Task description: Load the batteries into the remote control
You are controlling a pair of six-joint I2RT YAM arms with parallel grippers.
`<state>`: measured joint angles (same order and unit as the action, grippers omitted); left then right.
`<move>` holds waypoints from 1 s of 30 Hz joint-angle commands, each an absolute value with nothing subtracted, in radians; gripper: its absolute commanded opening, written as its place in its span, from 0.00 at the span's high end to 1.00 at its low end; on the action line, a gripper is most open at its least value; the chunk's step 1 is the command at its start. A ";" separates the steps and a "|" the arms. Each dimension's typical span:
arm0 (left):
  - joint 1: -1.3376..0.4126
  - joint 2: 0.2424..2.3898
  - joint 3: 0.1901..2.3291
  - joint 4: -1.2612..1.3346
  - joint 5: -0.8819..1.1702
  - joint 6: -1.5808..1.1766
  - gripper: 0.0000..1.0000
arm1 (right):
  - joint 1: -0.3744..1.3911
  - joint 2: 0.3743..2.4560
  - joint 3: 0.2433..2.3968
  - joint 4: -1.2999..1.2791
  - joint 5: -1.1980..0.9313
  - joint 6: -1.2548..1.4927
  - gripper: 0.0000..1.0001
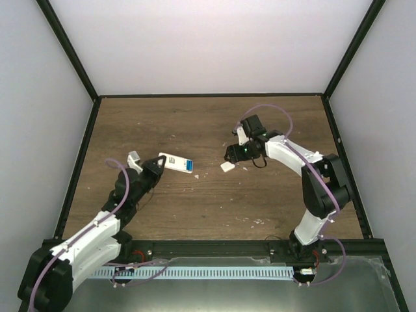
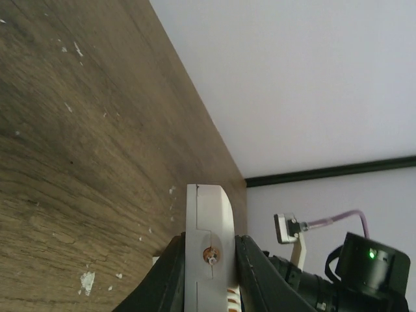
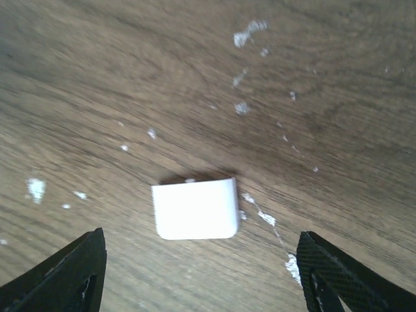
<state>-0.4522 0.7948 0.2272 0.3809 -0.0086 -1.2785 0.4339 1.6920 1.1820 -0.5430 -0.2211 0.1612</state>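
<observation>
My left gripper [image 1: 159, 163] is shut on the white remote control [image 1: 175, 162] and holds it by one end; the other end points right and shows a blue patch. In the left wrist view the remote [image 2: 208, 211] stands edge-on between the black fingers [image 2: 170, 273], with a small metal contact showing in its end face. My right gripper [image 1: 231, 155] is open just above a small white rectangular cover piece [image 1: 226, 166]. In the right wrist view that piece [image 3: 195, 209] lies flat on the wood between my spread gripper [image 3: 200, 260] tips. No loose blue batteries are in view.
The wooden table [image 1: 195, 208] carries scattered pale whitish specks [image 3: 247, 34]. Black frame rails and white walls [image 1: 208, 45] bound it at the back and both sides. The right arm [image 2: 370, 266] shows in the left wrist view past the remote.
</observation>
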 commanded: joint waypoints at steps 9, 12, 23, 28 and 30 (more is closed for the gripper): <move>-0.365 1.055 0.310 0.564 0.319 -1.126 1.00 | 0.480 1.762 1.135 -0.463 -0.192 0.025 0.27; -0.359 1.114 0.323 0.585 0.375 -1.098 1.00 | 0.502 1.784 1.141 -0.466 -0.182 0.003 0.27; -0.359 1.241 0.308 0.680 0.447 -1.041 1.00 | 0.540 1.847 1.149 -0.466 -0.086 -0.006 0.25; -0.359 1.322 0.290 0.787 0.488 -1.062 1.00 | 0.551 1.868 1.146 -0.459 -0.065 -0.020 0.27; -0.359 1.352 0.276 0.842 0.495 -1.073 1.00 | 0.556 1.871 1.138 -0.454 -0.061 -0.028 0.31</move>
<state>-0.3634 1.3064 0.2932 0.6849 0.4507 -1.0672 0.5411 1.8519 1.1378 -0.4690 -0.0895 -0.0036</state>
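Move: The battery cover lies on the table about 9 cm below the right hand, roughly 2 cm to its left and 1 cm nearer the base. The held remote's middle is some 18 cm to the right hand's left, 5 cm nearer the base and 6 cm higher; a pale chip lies on the table about 14 cm left and 5 cm back. From the left hand, the cover is roughly 22 cm right, 5 cm ahead and 17 cm down. No new contact yet: the right hand sinks about 7 cm onto the battery cover, fingers staying wide open to straddle it, easing slightly back and left and turning a little counter-clockwise; the descent pauses briefly partway. The left hand keeps its grip on the remote, bringing it about 6 cm right and 6 cm down while swinging it some 25 degrees clockwise. ##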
